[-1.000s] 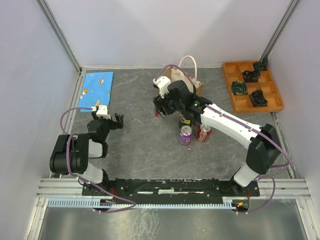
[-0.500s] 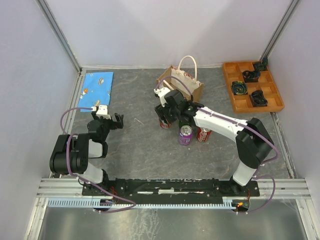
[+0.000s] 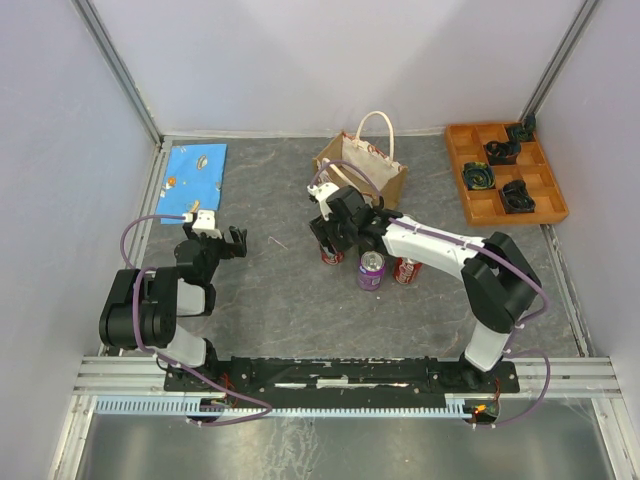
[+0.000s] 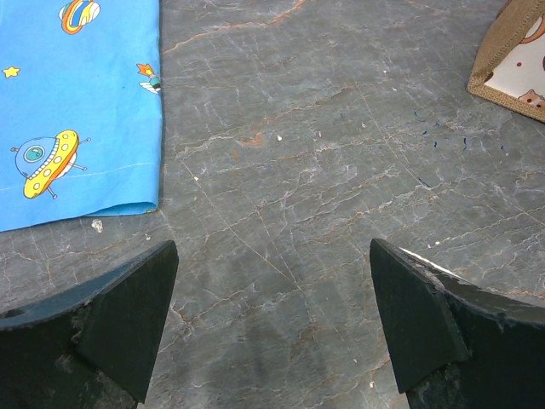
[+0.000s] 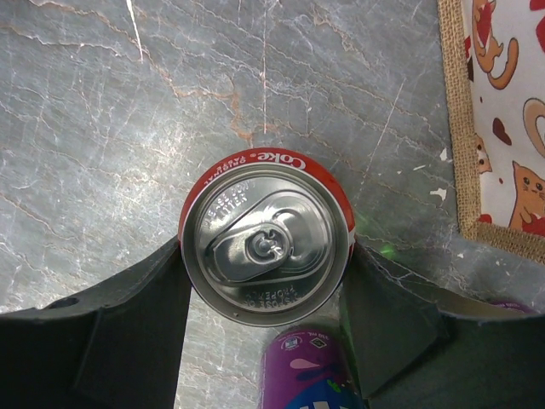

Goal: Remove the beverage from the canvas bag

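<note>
The tan canvas bag with white handles stands at the back centre; its patterned side shows in the right wrist view and a corner in the left wrist view. My right gripper is in front of the bag, shut on a red cola can. In the right wrist view the can stands upright between my two fingers, both touching its sides, with the gripper low over the table. My left gripper is open and empty over bare table, far left of the bag.
A purple can and another red can stand just right of the held can; the purple one shows close below it. A blue patterned cloth lies at the back left. An orange compartment tray sits at the back right.
My right gripper has come away from the bag, moving toward the front and down with the red can to table level. The left arm has not moved.
</note>
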You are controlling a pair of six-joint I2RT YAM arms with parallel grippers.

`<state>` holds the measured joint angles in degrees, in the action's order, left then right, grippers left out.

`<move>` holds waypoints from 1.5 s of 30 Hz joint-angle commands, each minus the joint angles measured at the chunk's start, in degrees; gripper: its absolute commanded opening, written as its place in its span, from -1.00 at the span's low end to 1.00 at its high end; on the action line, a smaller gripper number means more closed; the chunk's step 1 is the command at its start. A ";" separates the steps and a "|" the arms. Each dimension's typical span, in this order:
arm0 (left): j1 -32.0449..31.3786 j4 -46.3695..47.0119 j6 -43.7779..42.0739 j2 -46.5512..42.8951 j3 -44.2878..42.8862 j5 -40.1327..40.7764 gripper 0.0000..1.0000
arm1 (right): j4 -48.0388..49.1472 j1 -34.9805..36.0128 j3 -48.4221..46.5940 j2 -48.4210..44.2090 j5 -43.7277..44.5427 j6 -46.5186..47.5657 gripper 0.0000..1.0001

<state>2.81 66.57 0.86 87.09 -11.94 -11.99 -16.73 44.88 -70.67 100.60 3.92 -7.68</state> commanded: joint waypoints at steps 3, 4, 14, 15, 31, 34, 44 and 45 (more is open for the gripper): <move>0.19 3.37 -0.87 0.14 -0.43 1.01 0.99 | 5.12 0.12 -1.22 -0.18 -0.56 -0.53 -0.40; 0.14 3.39 -0.86 0.09 -0.45 1.00 0.99 | 5.01 0.12 -1.33 -0.10 -0.58 -0.55 -0.21; 0.19 3.40 -0.89 0.10 -0.45 1.01 0.99 | 4.08 0.29 -3.81 -0.32 0.79 0.32 0.98; 0.18 3.37 -0.88 0.14 -0.45 1.00 0.99 | 4.08 0.29 -4.30 -0.47 0.82 0.48 0.99; 0.17 3.33 -0.87 0.10 -0.45 1.00 0.99 | 4.01 0.21 -19.21 -1.02 10.51 8.89 0.98; 0.20 3.27 -0.91 0.17 -0.45 1.02 0.99 | 4.87 -1.84 -20.55 -1.24 11.52 9.68 0.98; 0.11 3.37 -0.87 0.06 -0.45 1.00 0.99 | 11.06 -20.68 -12.13 -9.15 12.20 0.72 0.98; 0.11 3.35 -0.89 0.03 -0.45 0.99 0.99 | 11.92 -22.54 -10.45 -10.28 13.03 0.67 0.98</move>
<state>2.81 66.57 0.86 87.09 -11.94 -11.99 -10.76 28.77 -85.12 97.27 13.19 -3.84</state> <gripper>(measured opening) 0.993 0.991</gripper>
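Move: Standing the last red can on the table, the right fingers still hold it round its upper half, its middle about 2 cm below the hand point. From this hand, the canvas bag lies some 17 cm ahead and 7 cm right. The near purple can is about 8 cm back and 9 cm right, and the green bottle about 9 cm right and 1 cm ahead. From the idle left hand, the held can is roughly 24 cm right and 1 cm back. Opening fully, the right fingers let go of the red can. The hand climbs with a growing forward drift and a little left to clear it, then sweeps forward and right to the canvas bag, ending about 15 cm higher, 15 cm farther out and 10 cm right. The wrist tips the fingers up some 25 degrees and turns about 20 degrees clockwise; the near handle comes up against the left finger. ##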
